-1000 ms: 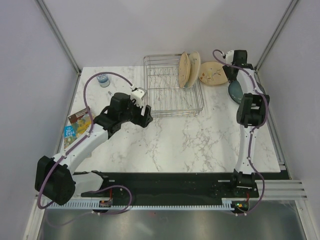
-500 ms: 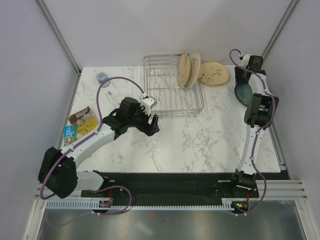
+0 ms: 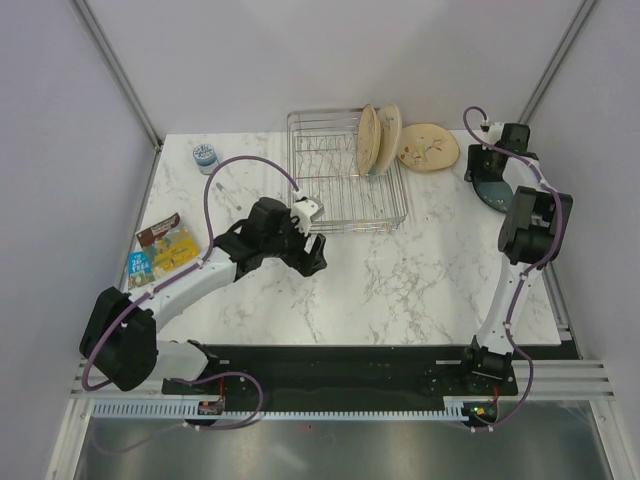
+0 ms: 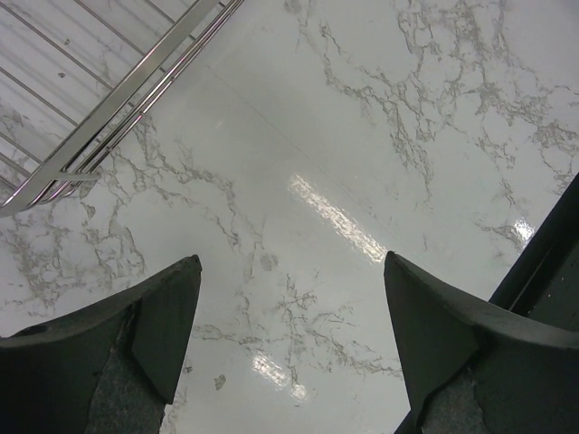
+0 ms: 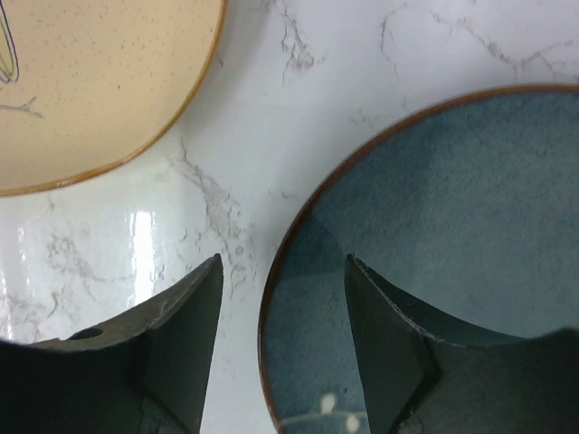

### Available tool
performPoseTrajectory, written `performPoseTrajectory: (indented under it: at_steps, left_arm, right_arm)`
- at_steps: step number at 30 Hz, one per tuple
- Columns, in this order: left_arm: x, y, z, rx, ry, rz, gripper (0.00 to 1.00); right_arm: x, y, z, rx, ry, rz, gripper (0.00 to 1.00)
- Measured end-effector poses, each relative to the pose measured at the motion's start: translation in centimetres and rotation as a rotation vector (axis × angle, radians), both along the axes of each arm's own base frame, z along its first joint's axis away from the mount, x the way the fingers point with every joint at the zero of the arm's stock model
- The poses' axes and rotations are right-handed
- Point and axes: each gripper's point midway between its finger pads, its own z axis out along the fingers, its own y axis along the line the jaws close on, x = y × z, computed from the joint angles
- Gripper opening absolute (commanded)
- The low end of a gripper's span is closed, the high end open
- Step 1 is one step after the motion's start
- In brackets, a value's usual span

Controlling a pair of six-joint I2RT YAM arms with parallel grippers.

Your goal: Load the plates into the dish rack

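Note:
The silver wire dish rack (image 3: 340, 190) stands at the back middle, its corner also in the left wrist view (image 4: 109, 108). Two plates (image 3: 377, 140) stand on edge in the rack's right end. A cream-tan plate with leaf sprigs (image 3: 428, 147) (image 5: 90, 81) lies flat to the right of the rack. A dark teal plate (image 3: 495, 192) (image 5: 452, 217) lies further right, partly under the right arm. My right gripper (image 3: 478, 172) (image 5: 282, 271) is open and straddles the teal plate's left rim, one finger over the plate, one over the marble. My left gripper (image 3: 316, 254) (image 4: 291, 262) hangs open over bare marble, near the rack's front left corner.
A small blue-lidded jar (image 3: 205, 157) sits at the back left. Snack packets (image 3: 160, 248) lie by the left edge. Grey walls close in the table on three sides, and a black base strip (image 3: 340, 365) runs along the front.
My left arm swung right and nearer, away from the rack's left side. My right gripper drew back from the cream plate to the teal plate's rim, its jaws a little wider.

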Motion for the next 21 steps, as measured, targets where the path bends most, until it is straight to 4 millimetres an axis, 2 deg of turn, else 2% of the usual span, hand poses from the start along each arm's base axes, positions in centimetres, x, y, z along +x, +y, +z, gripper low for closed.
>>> performPoseTrajectory:
  at_steps: [4,8,10,11,13,14,17,20,21]
  left_arm:
    - [-0.1,-0.2,0.0,-0.001,-0.002,-0.006,0.89]
    - [-0.2,-0.3,0.0,-0.001,-0.002,-0.008,0.89]
    - [-0.2,-0.3,0.0,-0.001,-0.002,-0.008,0.89]
    - [-0.2,-0.3,0.0,-0.001,-0.002,-0.008,0.89]
    - [-0.2,-0.2,0.1,-0.001,-0.003,-0.008,0.89]
    - [-0.2,-0.3,0.1,-0.001,-0.003,-0.008,0.89]
    - [-0.2,-0.3,0.1,-0.001,-0.003,-0.01,0.89]
    - [-0.2,-0.3,0.1,-0.004,-0.006,-0.01,0.89]
    - [-0.1,-0.4,0.2,-0.007,-0.007,-0.008,0.89]
  right_arm:
    - [-0.8,-0.4,1.1,0.017,-0.027,-0.038,0.59]
    - [-0.7,-2.3,2.0,0.009,-0.066,-0.085,0.54]
    - [-0.9,-3.5,2.0,0.005,-0.069,-0.111,0.47]
    - [-1.1,-4.0,1.9,0.001,-0.067,-0.123,0.38]
    - [-1.5,-4.9,1.7,-0.01,-0.057,-0.144,0.29]
    - [-1.7,-5.3,1.5,-0.011,-0.052,-0.156,0.21]
    - [-2.3,-6.0,0.7,-0.022,-0.023,-0.172,0.1]
    - [-3.3,-5.7,-1.0,-0.019,0.04,-0.156,0.06]
    - [-3.3,-5.7,-1.0,-0.026,0.044,-0.148,0.05]
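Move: The dark green plate lies low beside the right hand, its middle about 8 cm to the right, some 3 cm back and 2 cm below; its left rim is just under the gap between the fingers. The tan plate is some 13 cm left and 8 cm ahead of the right hand, and the dish rack is roughly 33 cm left and level with it. From the left hand, the green plate is about 47 cm right, 27 cm ahead and 10 cm lower. The right hand, fingers parted over the left rim of the green plate, lifts about 2 cm and swings some 6 cm to the right, over the rim and in over the plate, turning slightly clockwise. As it goes it draws back about 3 cm, then sinks some 3 cm towards the plate's face, its fingers closing nearly shut with nothing between them; whether the tips touch the plate can't be made out. ##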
